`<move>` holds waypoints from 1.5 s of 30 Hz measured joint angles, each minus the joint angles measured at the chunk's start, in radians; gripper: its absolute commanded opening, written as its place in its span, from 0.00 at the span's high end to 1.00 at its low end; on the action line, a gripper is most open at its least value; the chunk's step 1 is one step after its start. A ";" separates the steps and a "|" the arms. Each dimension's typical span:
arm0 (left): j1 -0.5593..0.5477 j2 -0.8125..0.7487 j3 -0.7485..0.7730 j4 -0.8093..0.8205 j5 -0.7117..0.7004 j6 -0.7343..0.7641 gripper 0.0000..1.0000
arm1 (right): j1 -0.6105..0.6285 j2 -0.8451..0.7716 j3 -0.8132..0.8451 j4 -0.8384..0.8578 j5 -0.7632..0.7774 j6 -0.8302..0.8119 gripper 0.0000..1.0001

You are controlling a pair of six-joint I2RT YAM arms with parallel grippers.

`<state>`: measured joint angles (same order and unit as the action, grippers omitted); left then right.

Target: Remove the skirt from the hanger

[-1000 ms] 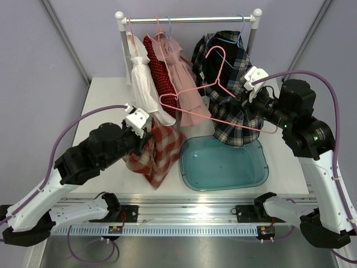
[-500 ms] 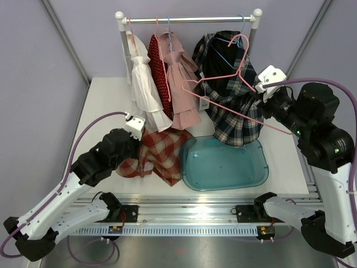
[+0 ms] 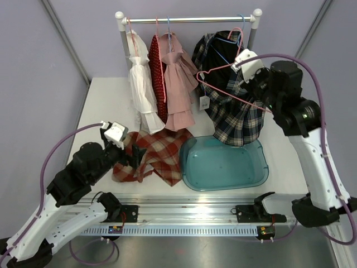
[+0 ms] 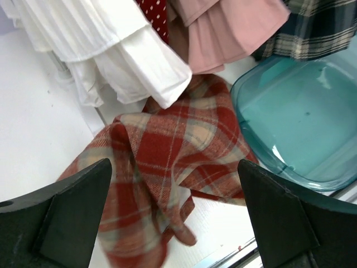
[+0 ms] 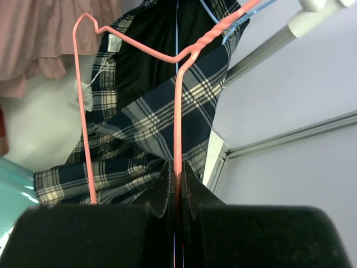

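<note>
The red plaid skirt (image 3: 155, 155) lies crumpled on the white table, off the hanger, just left of the teal tub. In the left wrist view the skirt (image 4: 167, 156) spreads out below my left gripper (image 4: 174, 164), which is wide open and holds nothing. Seen from above, my left gripper (image 3: 131, 154) hovers over the skirt's left edge. My right gripper (image 5: 178, 174) is shut on the bare pink wire hanger (image 5: 177, 111). It holds the hanger (image 3: 223, 89) up in front of the dark plaid garment, its hook near the rail's right end, at my right gripper (image 3: 256, 92).
A clothes rail (image 3: 189, 20) at the back carries a white dress (image 3: 140, 84), a red dotted garment (image 3: 157, 72), a pink dress (image 3: 177, 84) and a dark plaid garment (image 3: 234, 114) on a blue hanger. A teal tub (image 3: 223, 164) sits front centre.
My left gripper opened and let go of the skirt, then drew back to the near left; the skirt settled on the table. The right arm swung the bare hanger up toward the rail.
</note>
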<state>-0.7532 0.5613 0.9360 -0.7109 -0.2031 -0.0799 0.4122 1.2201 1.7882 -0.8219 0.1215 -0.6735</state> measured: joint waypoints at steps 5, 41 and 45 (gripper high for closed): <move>0.000 -0.100 -0.045 0.047 0.039 0.013 0.01 | 0.005 0.157 0.073 0.061 0.050 -0.014 1.00; 0.000 -0.299 -0.262 0.169 0.065 -0.045 0.01 | 0.034 0.435 0.128 0.323 0.147 -0.009 0.60; 0.000 -0.298 -0.266 0.169 0.066 -0.045 0.01 | 0.034 0.407 0.126 0.318 0.146 0.010 0.37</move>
<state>-0.7532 0.2630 0.6701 -0.5423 -0.1375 -0.1253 0.4465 1.6272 1.9141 -0.5041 0.2672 -0.6640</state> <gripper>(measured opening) 0.987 0.537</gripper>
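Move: Beyond the right hand, which holds the empty pink hanger by one shoulder with its hook leading, the spot on the clothes rail lies about 28 cm ahead, 12 cm left and 10 cm higher. The blue plaid dress hangs in between, its middle some 15 cm ahead, 8 cm left and 12 cm below; the pink dress hangs about 20 cm ahead, 33 cm left and 12 cm below. From the left hand that rail spot is roughly 42 cm ahead, 31 cm right and 27 cm up. Reaching forward about 18 cm and some 6 cm left, the right hand carries the pink hanger, hook first, over the blue plaid dress to the rail, then sinks about 5 cm while easing back about 4 cm. Its fingers open to roughly half and let go of the hanger. The left hand, wide open over the red plaid skirt, settles a couple of centimetres back and down. ##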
